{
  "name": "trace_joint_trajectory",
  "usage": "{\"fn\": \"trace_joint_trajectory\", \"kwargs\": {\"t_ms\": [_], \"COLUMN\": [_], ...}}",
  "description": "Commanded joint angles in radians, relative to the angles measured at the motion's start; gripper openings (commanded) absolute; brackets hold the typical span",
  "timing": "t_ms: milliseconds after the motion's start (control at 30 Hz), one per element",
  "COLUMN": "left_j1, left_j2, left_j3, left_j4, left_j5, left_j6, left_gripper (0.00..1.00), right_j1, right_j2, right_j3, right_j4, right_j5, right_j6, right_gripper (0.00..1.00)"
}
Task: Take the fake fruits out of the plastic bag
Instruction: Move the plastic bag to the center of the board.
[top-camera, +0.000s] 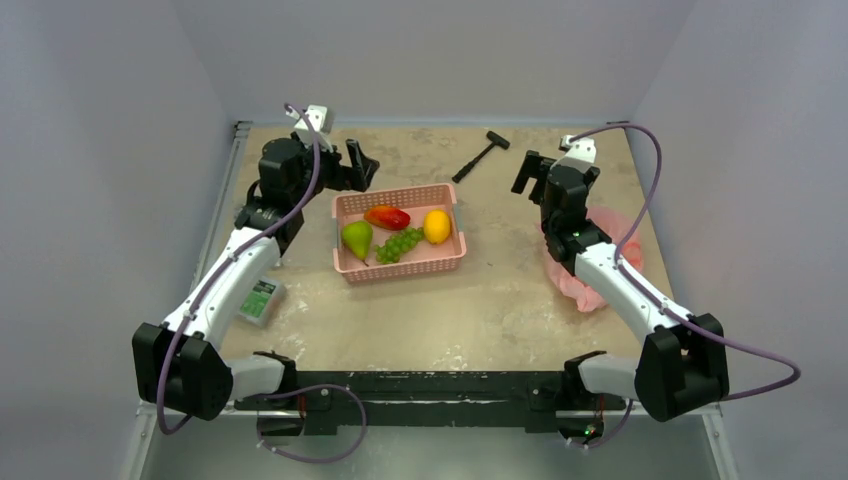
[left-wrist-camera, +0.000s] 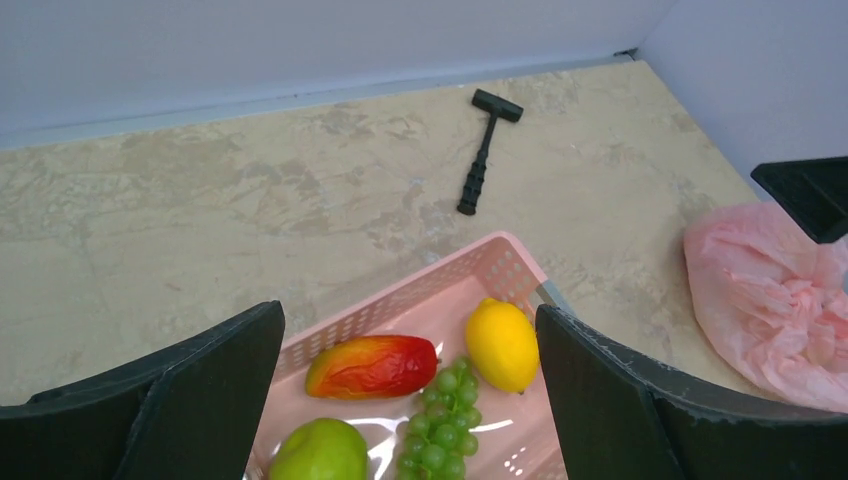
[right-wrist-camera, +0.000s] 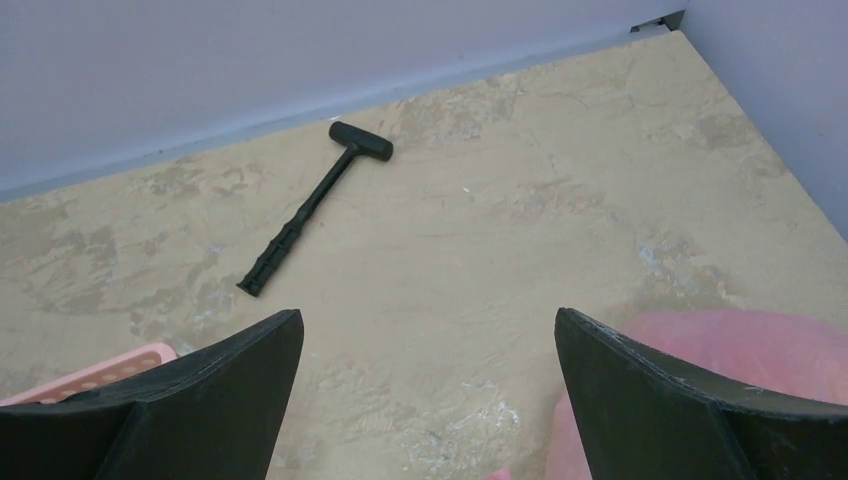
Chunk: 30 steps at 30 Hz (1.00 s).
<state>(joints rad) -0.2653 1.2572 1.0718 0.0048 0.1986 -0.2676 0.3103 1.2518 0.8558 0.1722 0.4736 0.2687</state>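
The pink plastic bag (top-camera: 628, 240) lies crumpled at the right of the table, partly under my right arm; it also shows in the left wrist view (left-wrist-camera: 770, 300) and the right wrist view (right-wrist-camera: 760, 350). What it holds does not show. A yellow oval fruit (top-camera: 437, 226) (left-wrist-camera: 502, 343) and a red-orange oblong fruit (top-camera: 387, 216) (left-wrist-camera: 372, 365) lie in the rigid pink basket (top-camera: 400, 270). No banana or round apple is in view. My left gripper (top-camera: 362, 165) (left-wrist-camera: 407, 312) is open and empty above the basket's far left corner. My right gripper (top-camera: 528, 172) (right-wrist-camera: 428, 316) is open and empty, left of the bag.
A green pear (top-camera: 357, 238) and green grapes (top-camera: 398, 243) also lie in the basket. A black hammer (top-camera: 481, 156) (right-wrist-camera: 310, 205) lies at the back. A small green-and-white box (top-camera: 260, 300) sits by my left arm. Walls enclose the table on three sides.
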Motion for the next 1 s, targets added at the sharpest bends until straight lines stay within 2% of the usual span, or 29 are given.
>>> {"fn": "trace_joint_trajectory", "kwargs": {"t_ms": [0,267,467,633,967], "left_j1": [-0.021,-0.080,-0.087,-0.090,-0.097], "left_j2": [-0.003,0.028,0.010,-0.004,0.007], "left_j3": [0.039,0.093,0.088,0.088,0.094], "left_j4": [-0.046,-0.122,-0.109,-0.090,-0.078], "left_j5": [0.098,0.157,0.206,0.265,0.335], "left_j6": [0.009,-0.010,-0.031,-0.055,-0.089], "left_gripper": [0.97,0.97,0.97,0.94,0.93], "right_j1": [0.006,0.007,0.006,0.005,0.005], "right_j2": [-0.005,-0.048,-0.081,-0.100,-0.217], "right_j3": [0.027,0.009,-0.017,-0.034,-0.024], "right_j4": [-0.023,-0.148,-0.265,-0.395,-0.656], "right_j5": [0.051,0.060,0.041,0.126,0.275], "right_j6": [0.034,0.133,0.256,0.359,0.419], "right_gripper": [0.99,0.99,0.99,0.99,0.99]}}
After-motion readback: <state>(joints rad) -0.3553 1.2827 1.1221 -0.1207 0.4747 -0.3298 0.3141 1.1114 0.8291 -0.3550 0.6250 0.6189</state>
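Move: The plastic bag lies some 8 cm right of the right hand, about 9 cm back and 18 cm below it. From that hand, the hammer is roughly 15 cm left and 13 cm farther out, and the fruit basket about 31 cm left and 4 cm back. From the left hand, the bag is about 46 cm right, 8 cm back and 24 cm down; the basket is only 7 cm right, 3 cm back and 26 cm below. Both hands head for the plastic bag, neither touching it yet. The right, wide open, draws back about 8 cm and sinks 6, easing right, while its fingers tip down some 15 degrees and swing as much clockwise. The left, also open, crosses above the fruit basket, about 7 cm right and 5 back, turning clockwise some 20 degrees. ##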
